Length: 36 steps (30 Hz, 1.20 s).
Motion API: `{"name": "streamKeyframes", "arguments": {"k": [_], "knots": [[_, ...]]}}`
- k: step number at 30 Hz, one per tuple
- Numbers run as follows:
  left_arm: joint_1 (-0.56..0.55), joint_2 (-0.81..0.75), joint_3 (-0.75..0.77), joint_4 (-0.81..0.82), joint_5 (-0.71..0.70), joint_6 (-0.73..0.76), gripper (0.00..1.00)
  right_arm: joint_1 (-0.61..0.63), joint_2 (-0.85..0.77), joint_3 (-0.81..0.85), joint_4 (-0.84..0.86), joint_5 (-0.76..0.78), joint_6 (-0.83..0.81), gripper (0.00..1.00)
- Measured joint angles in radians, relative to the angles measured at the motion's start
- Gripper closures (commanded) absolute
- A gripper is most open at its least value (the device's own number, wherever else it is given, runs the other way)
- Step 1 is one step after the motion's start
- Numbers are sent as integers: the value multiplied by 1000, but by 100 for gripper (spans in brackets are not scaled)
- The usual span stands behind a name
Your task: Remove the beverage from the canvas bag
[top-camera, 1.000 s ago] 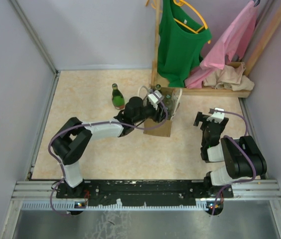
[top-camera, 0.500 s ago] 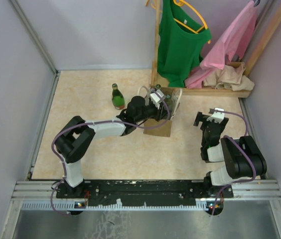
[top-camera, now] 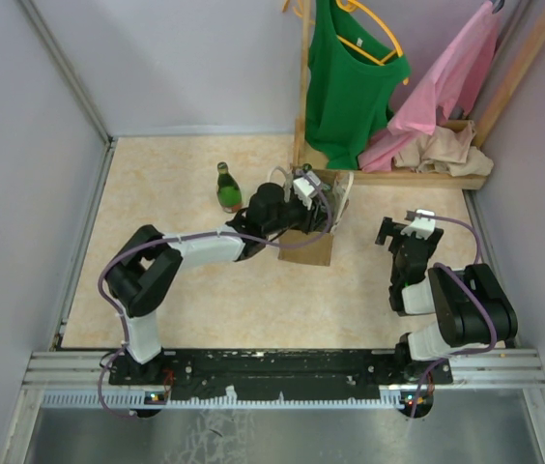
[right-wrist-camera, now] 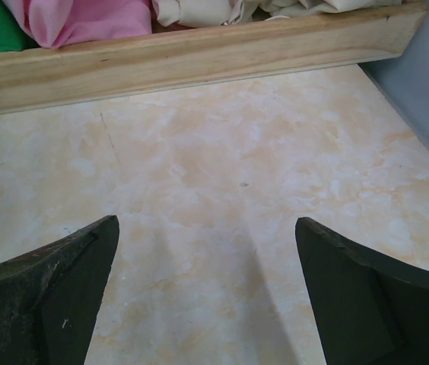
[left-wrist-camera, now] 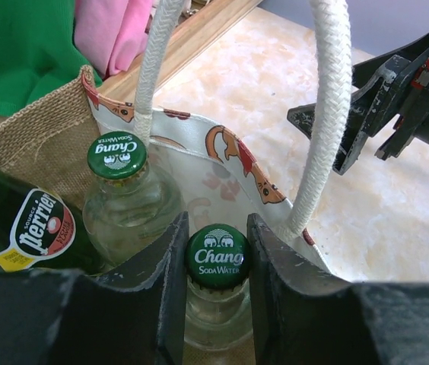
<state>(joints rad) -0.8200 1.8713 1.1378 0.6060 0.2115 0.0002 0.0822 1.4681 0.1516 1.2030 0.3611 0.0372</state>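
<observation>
The tan canvas bag (top-camera: 315,244) stands upright mid-table, its burlap wall (left-wrist-camera: 43,144) and white loop handles (left-wrist-camera: 327,114) close in the left wrist view. Inside it stand a clear Chang soda-water bottle (left-wrist-camera: 216,300), a second Chang bottle (left-wrist-camera: 119,199) and a green Perrier bottle (left-wrist-camera: 36,228). My left gripper (left-wrist-camera: 217,223) reaches into the bag's mouth, shut on the nearer Chang bottle's green cap (left-wrist-camera: 217,258); from above it (top-camera: 303,188) sits over the bag. My right gripper (right-wrist-camera: 207,228) hangs open over bare table, right of the bag (top-camera: 404,230).
A green bottle (top-camera: 228,188) stands on the table left of the bag. A wooden rack (top-camera: 417,177) behind it carries a green shirt (top-camera: 350,87) and pink and beige cloth (top-camera: 437,116). Walls close in left, back and right.
My left gripper's jaws have closed onto the Chang bottle's cap, and the arm has nudged slightly further over the bag. The right arm has not moved.
</observation>
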Motion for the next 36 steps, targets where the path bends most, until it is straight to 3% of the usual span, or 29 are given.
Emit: {"name": "streamKeyframes", "arguments": {"k": [19,29,36], "knots": [[-3,-113,160,-131,-17,77,100,0,0,0,0,0,0,1],[3,-272,269,-201,-151,201,100,0,0,0,0,0,0,1],[84,-407,276,-263,-257,242,100,0,0,0,0,0,0,1]]}}
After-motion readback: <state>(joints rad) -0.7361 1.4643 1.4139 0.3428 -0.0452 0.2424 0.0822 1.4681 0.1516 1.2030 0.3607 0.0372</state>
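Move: The clear soda bottle is already gripped by its neck in the left hand, inside the bag, whose middle lies about 3 cm ahead, 2 cm left and 10 cm below. The green bottle already out on the open table is some 22 cm left, 6 cm ahead and 9 cm lower. The other soda bottle stands about 6 cm straight ahead, and a dark one 9 cm ahead and 5 cm left. From the right hand, the green bottle lies roughly 46 cm left and 6 cm ahead. The soda bottle, kept pinched at the neck just under its cap, is drawn almost straight up out of the bag by the left hand, slowly at first and then faster. Once well up, the hand also swings left over the bag's left side, about 28 cm up and 12 cm left in all, fingers tilting upward and turning counter-clockwise. ##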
